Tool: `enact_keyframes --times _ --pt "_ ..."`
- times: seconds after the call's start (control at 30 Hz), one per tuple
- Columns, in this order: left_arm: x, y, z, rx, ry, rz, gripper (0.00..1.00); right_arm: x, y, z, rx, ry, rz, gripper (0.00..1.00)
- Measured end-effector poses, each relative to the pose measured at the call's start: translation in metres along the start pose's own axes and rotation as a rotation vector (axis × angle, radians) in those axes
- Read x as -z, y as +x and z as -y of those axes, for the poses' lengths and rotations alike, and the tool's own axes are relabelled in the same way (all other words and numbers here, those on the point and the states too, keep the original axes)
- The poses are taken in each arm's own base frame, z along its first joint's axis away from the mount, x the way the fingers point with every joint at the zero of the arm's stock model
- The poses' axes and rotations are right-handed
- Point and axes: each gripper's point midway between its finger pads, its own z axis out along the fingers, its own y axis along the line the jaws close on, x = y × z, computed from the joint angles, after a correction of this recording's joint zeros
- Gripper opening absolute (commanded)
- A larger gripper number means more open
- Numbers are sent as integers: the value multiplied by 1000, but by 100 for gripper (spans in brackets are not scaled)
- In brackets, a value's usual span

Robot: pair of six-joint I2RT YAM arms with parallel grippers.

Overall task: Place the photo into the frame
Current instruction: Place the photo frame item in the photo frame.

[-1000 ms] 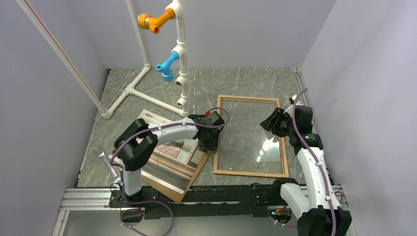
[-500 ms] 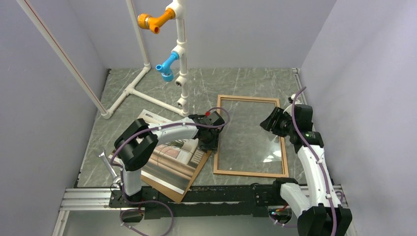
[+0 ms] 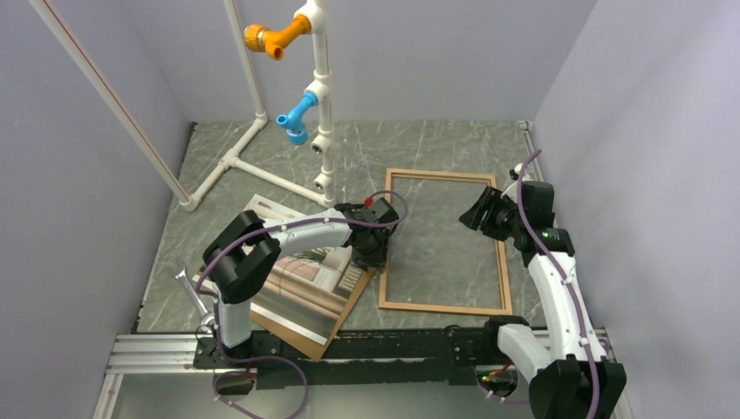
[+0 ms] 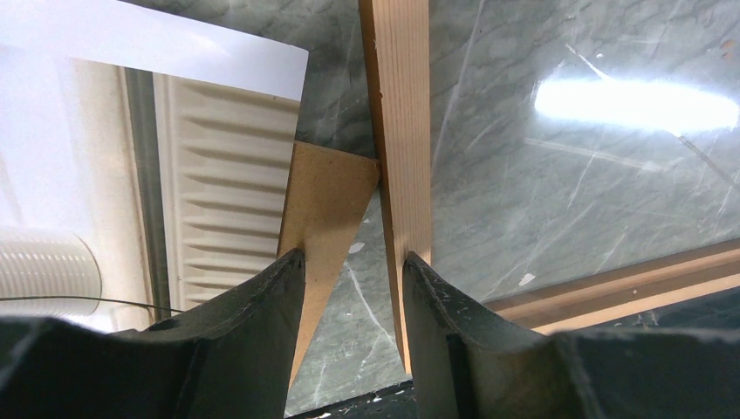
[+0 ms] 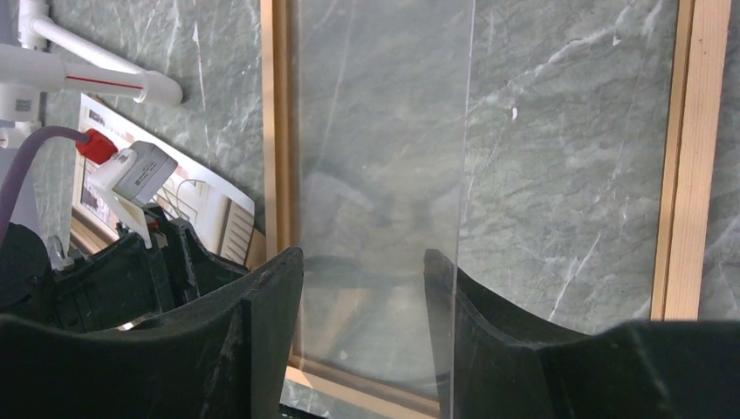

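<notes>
The frame (image 3: pixel 441 174) lies flat right of centre, a thin wooden rectangle. The photo (image 3: pixel 301 292) rests face up on a brown hardboard sheet (image 3: pixel 288 330) to its left. My left gripper (image 3: pixel 371 251) is open at the frame's left rail (image 4: pixel 401 105). One finger is over the hardboard corner (image 4: pixel 327 201) and the other over the rail, with bare marble between them (image 4: pixel 353 257). My right gripper (image 3: pixel 482 214) hovers open over the frame's right side. Between its jaws (image 5: pixel 362 253) the clear glass pane (image 5: pixel 384 131) shows as a hazy sheet. The pane's straight edge crosses the right fingertip (image 5: pixel 441 288).
A white pipe stand (image 3: pixel 318 96) with orange and blue fittings rises at the back, its base pipes (image 3: pixel 229 160) running along the table's left. A small metal tool (image 3: pixel 190 288) lies by the left arm's base. Grey walls close in both sides.
My right gripper's jaws have widened. The bright glare on the glass near the frame's right rail slid forward and vanished. The left arm has not moved.
</notes>
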Motion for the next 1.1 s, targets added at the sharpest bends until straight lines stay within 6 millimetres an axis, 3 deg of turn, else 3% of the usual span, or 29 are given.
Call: enact_keyframes --times 0.1,0.3,0.47,0.8,1.1 --pt "0 0 0 0 0 0 50 -2 2 1 -3 1 -9 64" --pt "0 0 0 0 0 0 50 -6 5 7 -10 24 -29 86" --pt "0 0 0 0 0 0 50 -8 9 13 -12 51 -45 98" --pt "0 0 0 -3 -2 -2 50 -15 16 30 -29 131 -87 100" --pt "0 0 0 -8 -4 -2 50 -25 28 59 -62 274 -148 100"
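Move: The photo frame lies flat with its middle about 6 cm left of the right hand, level with it fore and aft and some 15 cm below; its right rail is roughly 7 cm to the hand's right. The clear sheet leans up from the left rail to the right finger, its middle about 9 cm left and 7 cm below. The photo is some 40 cm left and 5 back. From the left hand the frame's middle is about 15 cm right, 6 ahead. The clear sheet's raised right edge, still lying against the right finger, is let down towards the frame's right rail: the right hand sinks about 6 cm, at first slowly, then faster and drifting right some 3 cm, while its fingers spread from half open to fully open and tip further down by about 15 degrees. The left hand stays put, a finger on the left rail. ##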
